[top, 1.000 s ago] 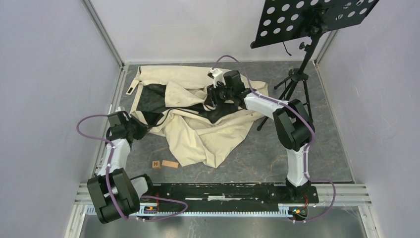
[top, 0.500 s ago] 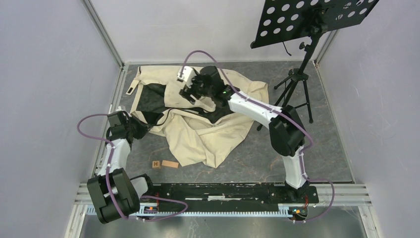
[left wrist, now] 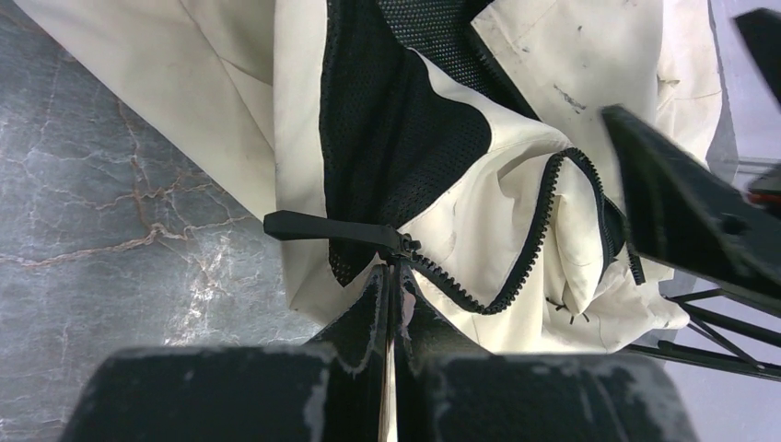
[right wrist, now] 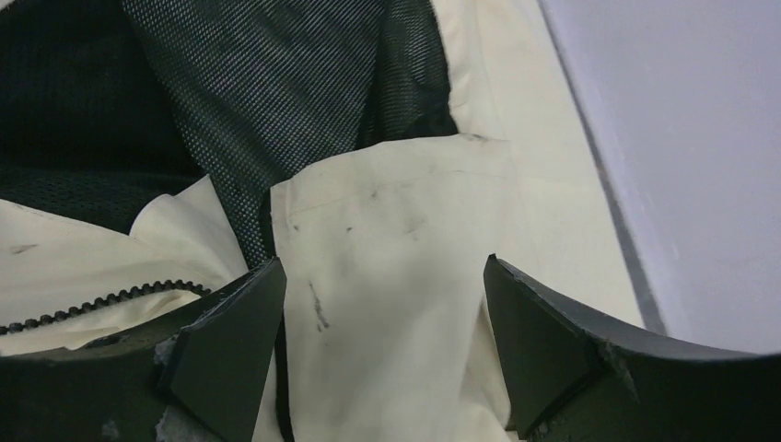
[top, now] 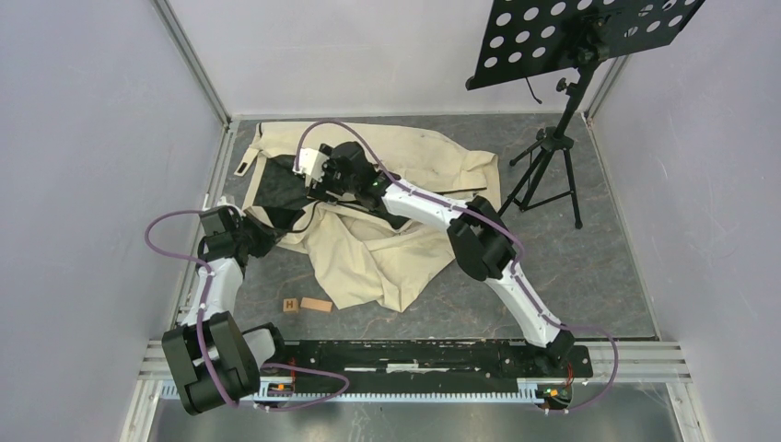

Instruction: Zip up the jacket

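The cream jacket (top: 368, 249) lies crumpled on the grey floor, its front open and the black mesh lining (right wrist: 258, 92) showing. My left gripper (top: 258, 241) is shut on the jacket's lower edge. In the left wrist view the left gripper (left wrist: 391, 281) pinches the fabric right under the zipper slider (left wrist: 403, 245), whose long black pull tab (left wrist: 322, 226) sticks out to the left. Dark zipper teeth (left wrist: 516, 272) curve away to the right. My right gripper (top: 322, 187) hovers open over the jacket's upper left part. In its wrist view the right gripper (right wrist: 382, 262) has cream fabric between its fingers, not gripped.
A black music stand (top: 553, 138) rises on its tripod at the back right. Two small wooden blocks (top: 307, 305) lie on the floor in front of the jacket. Pale walls enclose the floor on three sides; a metal rail (top: 414, 354) runs along the near edge.
The right arm has swung left across the jacket from its middle to its upper left part, and its jaws have opened wide. The left gripper has stayed in place, shut.
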### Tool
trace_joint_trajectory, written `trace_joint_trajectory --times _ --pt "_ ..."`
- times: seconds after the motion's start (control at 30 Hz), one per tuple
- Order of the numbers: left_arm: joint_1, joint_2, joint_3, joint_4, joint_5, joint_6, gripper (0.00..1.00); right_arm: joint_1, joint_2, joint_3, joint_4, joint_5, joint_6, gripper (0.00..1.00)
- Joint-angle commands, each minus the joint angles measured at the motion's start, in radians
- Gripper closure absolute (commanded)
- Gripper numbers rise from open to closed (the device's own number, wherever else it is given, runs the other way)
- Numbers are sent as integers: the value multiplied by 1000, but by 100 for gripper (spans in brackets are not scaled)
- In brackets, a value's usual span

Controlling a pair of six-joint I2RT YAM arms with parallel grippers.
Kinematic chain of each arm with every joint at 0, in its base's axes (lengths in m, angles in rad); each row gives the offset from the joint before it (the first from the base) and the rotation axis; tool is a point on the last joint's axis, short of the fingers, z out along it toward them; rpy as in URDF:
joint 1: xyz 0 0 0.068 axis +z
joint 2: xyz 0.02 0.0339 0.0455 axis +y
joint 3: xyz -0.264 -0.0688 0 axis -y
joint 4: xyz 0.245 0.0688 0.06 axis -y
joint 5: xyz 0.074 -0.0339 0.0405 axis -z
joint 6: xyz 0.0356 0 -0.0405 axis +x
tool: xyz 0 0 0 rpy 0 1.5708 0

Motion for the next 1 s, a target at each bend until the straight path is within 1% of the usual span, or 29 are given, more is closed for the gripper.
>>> trace_joint_trajectory --times 0.0,0.1,0.27,0.37,0.4,0.47,0.53,0.63,0.77,0.8,0.83,0.9,0.97 --pt "-7 6 -6 57 40 11 98 13 63 98 16 18 -15 14" --pt "-7 8 -9 64 45 7 98 20 96 97 21 55 -21 13" --pt "-8 10 -10 66 47 3 98 24 140 89 75 178 -16 12" --pt "-7 14 -10 66 47 2 98 25 148 75 117 224 -12 20" --pt "-8 13 -10 67 47 2 98 25 147 72 130 234 -12 23" --pt "-7 15 -11 69 46 0 98 25 147 71 148 248 -6 36" --pt "-7 15 -12 71 47 1 98 26 137 69 163 250 2 46" --pt "-7 13 -14 73 45 1 98 24 85 15 205 206 23 59" --pt "-7 8 -14 73 41 3 98 21 16 -40 251 147 58 88" --pt "-7 5 -13 72 40 3 98 21 8 -42 253 132 66 92" --pt "-7 4 -15 72 39 5 98 19 -1 -43 251 121 77 99" --pt "-7 -3 -15 73 37 7 98 9 -18 -50 250 94 110 100" --pt "-6 -10 -17 72 34 11 98 -5 -45 -71 252 30 167 100"
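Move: The jacket's cream flap lies under the right hand, some 6 cm below and 2 cm farther out. From that hand the bend in the loose zipper strip is about 8 cm back and level sideways, and the dark lining about 9 cm left and 3 cm back, both some 7 cm below. The left hand still holds the zip slider at its fingertips; the flap is roughly 16 cm ahead and 9 cm to the right of it. The right hand sinks about 6 cm, edging forward, closes to pinch the cream flap, then rises some 2 cm. ##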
